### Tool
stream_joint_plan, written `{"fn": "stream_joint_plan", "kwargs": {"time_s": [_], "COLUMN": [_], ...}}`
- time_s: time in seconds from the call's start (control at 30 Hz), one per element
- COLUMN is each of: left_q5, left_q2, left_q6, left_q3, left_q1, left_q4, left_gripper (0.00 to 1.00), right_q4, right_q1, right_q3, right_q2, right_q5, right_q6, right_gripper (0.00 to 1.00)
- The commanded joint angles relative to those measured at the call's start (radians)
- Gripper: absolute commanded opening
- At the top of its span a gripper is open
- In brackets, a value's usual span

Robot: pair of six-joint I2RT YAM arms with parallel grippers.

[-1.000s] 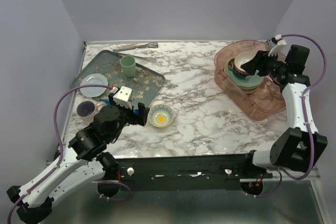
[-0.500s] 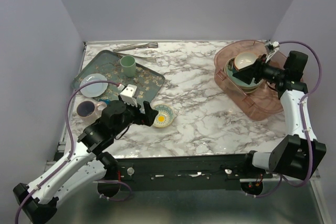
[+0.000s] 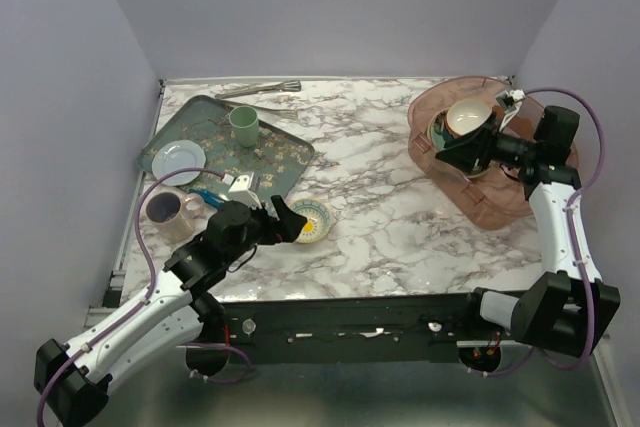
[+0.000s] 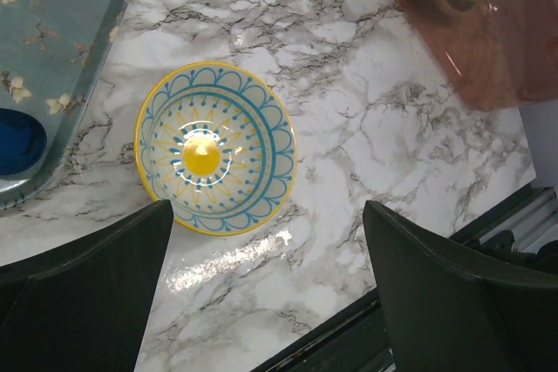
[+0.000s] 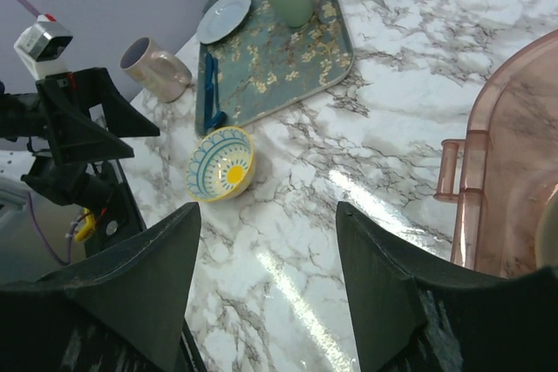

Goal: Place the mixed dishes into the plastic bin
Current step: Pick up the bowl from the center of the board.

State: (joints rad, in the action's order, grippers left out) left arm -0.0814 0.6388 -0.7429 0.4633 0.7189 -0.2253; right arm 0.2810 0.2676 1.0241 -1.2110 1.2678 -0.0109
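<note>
A bowl (image 4: 215, 159) with a blue and yellow pattern sits upright on the marble near the front left, also visible as the bowl (image 3: 309, 220) and bowl (image 5: 221, 164). My left gripper (image 3: 286, 219) hovers just at its near-left side, open and empty; in the wrist view the left gripper (image 4: 268, 211) has the bowl just beyond its fingertips. The plastic bin (image 3: 500, 197) at the right holds a stack of dishes (image 3: 467, 116). My right gripper (image 3: 447, 150) hangs over the bin's left part, open and empty, as the right gripper (image 5: 268, 211) shows.
A dark-green floral tray (image 3: 285, 154) at the back left carries a pale round plate (image 3: 178, 157), a green cup (image 3: 243, 125) and a blue utensil (image 3: 205, 194). A pinkish mug (image 3: 165, 209) stands by the left edge. Metal tongs (image 3: 260, 89) lie at the back edge.
My left arm has reached rightward, bringing its open gripper up to the bowl. The right gripper has swung down and leftward across the bin, still open.
</note>
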Motion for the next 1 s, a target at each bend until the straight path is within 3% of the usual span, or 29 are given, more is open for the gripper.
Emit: {"fn": "stream_joint_plan", "kwargs": {"time_s": [0.0, 0.97], "left_q5": [-0.112, -0.212], "left_q2": [0.022, 0.248], "left_q6": [-0.111, -0.190], "left_q3": [-0.012, -0.009], "left_q1": [-0.007, -0.007], "left_q4": [0.021, 0.020], "left_gripper": [0.99, 0.98], "right_q4": [-0.013, 0.007], "right_q1": [-0.030, -0.088], "right_q3": [-0.032, -0.035], "right_q2": [0.030, 0.013], "right_q5": [0.036, 0.019], "right_q6": [0.003, 0.042], "right_gripper": [0.71, 0.71]}}
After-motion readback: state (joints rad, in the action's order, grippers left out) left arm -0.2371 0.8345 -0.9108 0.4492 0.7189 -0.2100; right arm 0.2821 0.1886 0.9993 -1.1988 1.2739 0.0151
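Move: The patterned bowl lies about 10 cm ahead of the open left hand, 5 cm to its right and 13 cm below. The blue spoon's head is some 9 cm ahead and 12 cm left of that hand; the green cup stands about 34 cm ahead and 17 cm left. From the right hand the bowl is about 33 cm left, roughly level with it fore and aft, 25 cm lower. Open left hand sinks about 5 cm and edges forward towards the bowl, turning counter-clockwise; right hand drifts left. ##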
